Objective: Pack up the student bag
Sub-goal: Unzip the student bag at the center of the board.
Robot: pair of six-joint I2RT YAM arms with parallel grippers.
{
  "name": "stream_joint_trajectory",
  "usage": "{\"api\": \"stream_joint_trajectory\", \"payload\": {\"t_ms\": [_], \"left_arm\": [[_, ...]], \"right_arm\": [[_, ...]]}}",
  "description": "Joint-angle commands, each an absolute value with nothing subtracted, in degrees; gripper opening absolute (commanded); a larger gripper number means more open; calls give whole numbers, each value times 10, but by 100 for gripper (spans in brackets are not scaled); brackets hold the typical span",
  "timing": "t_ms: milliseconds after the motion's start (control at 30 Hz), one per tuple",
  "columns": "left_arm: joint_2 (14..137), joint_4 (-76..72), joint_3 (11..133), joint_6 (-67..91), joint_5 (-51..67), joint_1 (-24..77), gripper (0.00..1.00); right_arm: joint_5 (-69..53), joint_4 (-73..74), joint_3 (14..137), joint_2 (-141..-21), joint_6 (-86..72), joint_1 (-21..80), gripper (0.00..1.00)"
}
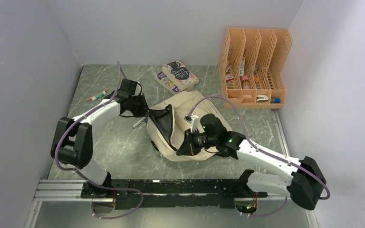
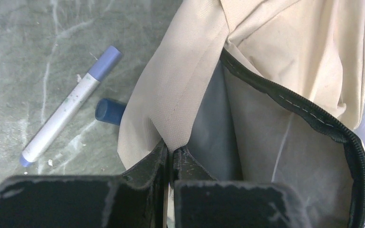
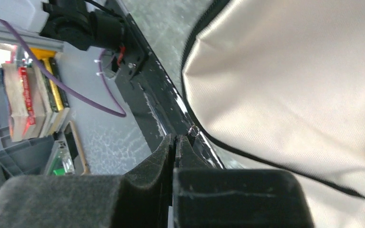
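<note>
The beige student bag (image 1: 190, 111) lies in the middle of the table with its main zipper open and the dark grey lining (image 1: 164, 124) showing. My left gripper (image 1: 145, 114) is shut on the bag's beige fabric edge (image 2: 171, 118) at the left side of the opening, beside the black zipper track (image 2: 309, 114). My right gripper (image 1: 186, 146) sits at the bag's near edge. In the right wrist view its jaws (image 3: 176, 138) are shut on a black zipper pull whose small metal ring (image 3: 194, 130) shows beside the fingertip, next to the bag's cream panel (image 3: 294, 80).
An orange file organizer (image 1: 254, 66) holding small items stands at the back right. Two books (image 1: 178, 76) lie behind the bag. A marker (image 1: 97, 95) lies at the back left. Another blue-capped marker (image 2: 66, 109) and a blue cap (image 2: 108, 110) rest beside the bag.
</note>
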State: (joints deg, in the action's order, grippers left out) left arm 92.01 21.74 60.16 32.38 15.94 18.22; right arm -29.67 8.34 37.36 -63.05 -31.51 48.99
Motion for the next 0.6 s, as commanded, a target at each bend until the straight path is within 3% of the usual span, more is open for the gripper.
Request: {"api": "stream_joint_trajectory", "payload": {"t_ms": [0, 300, 367, 467, 567], "left_arm": [[923, 199, 628, 319, 107, 156, 5], [909, 201, 622, 301, 113, 137, 5], [900, 193, 614, 301, 135, 138, 18], [861, 191, 591, 305, 163, 151, 47], [810, 218, 571, 308, 150, 179, 58]], "right_arm": [[-262, 196, 377, -605, -295, 499, 0], [-112, 281, 394, -605, -320, 498, 0], [-119, 249, 392, -602, -330, 498, 0], [-132, 182, 394, -602, -351, 498, 0], [-129, 127, 396, -607, -373, 498, 0]]}}
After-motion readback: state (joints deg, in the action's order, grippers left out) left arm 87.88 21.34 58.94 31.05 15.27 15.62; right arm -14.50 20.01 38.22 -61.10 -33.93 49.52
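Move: The left hand already pinches the student bag's left edge. From it, the bag's middle is about 18 cm right, 4 cm back and 5 cm lower; the marker lies on the table about 2 cm ahead, 4 cm left and 7 cm down, and the books some 22 cm ahead, 14 cm right. From the right hand, shut with the zip pull at its fingertips, the bag's middle is about 17 cm ahead, 4 cm right and 11 cm down. To the right and down by about 4 cm each, the right hand goes along the bag's near-left corner, its shut fingers tipping more steeply down and turning some 10 degrees clockwise, then eases back up a little while edging forward. Meanwhile the left hand draws the pinched edge about 2 cm left and slightly forward, then opens, lets go and starts to rise, nearly 2 cm. ##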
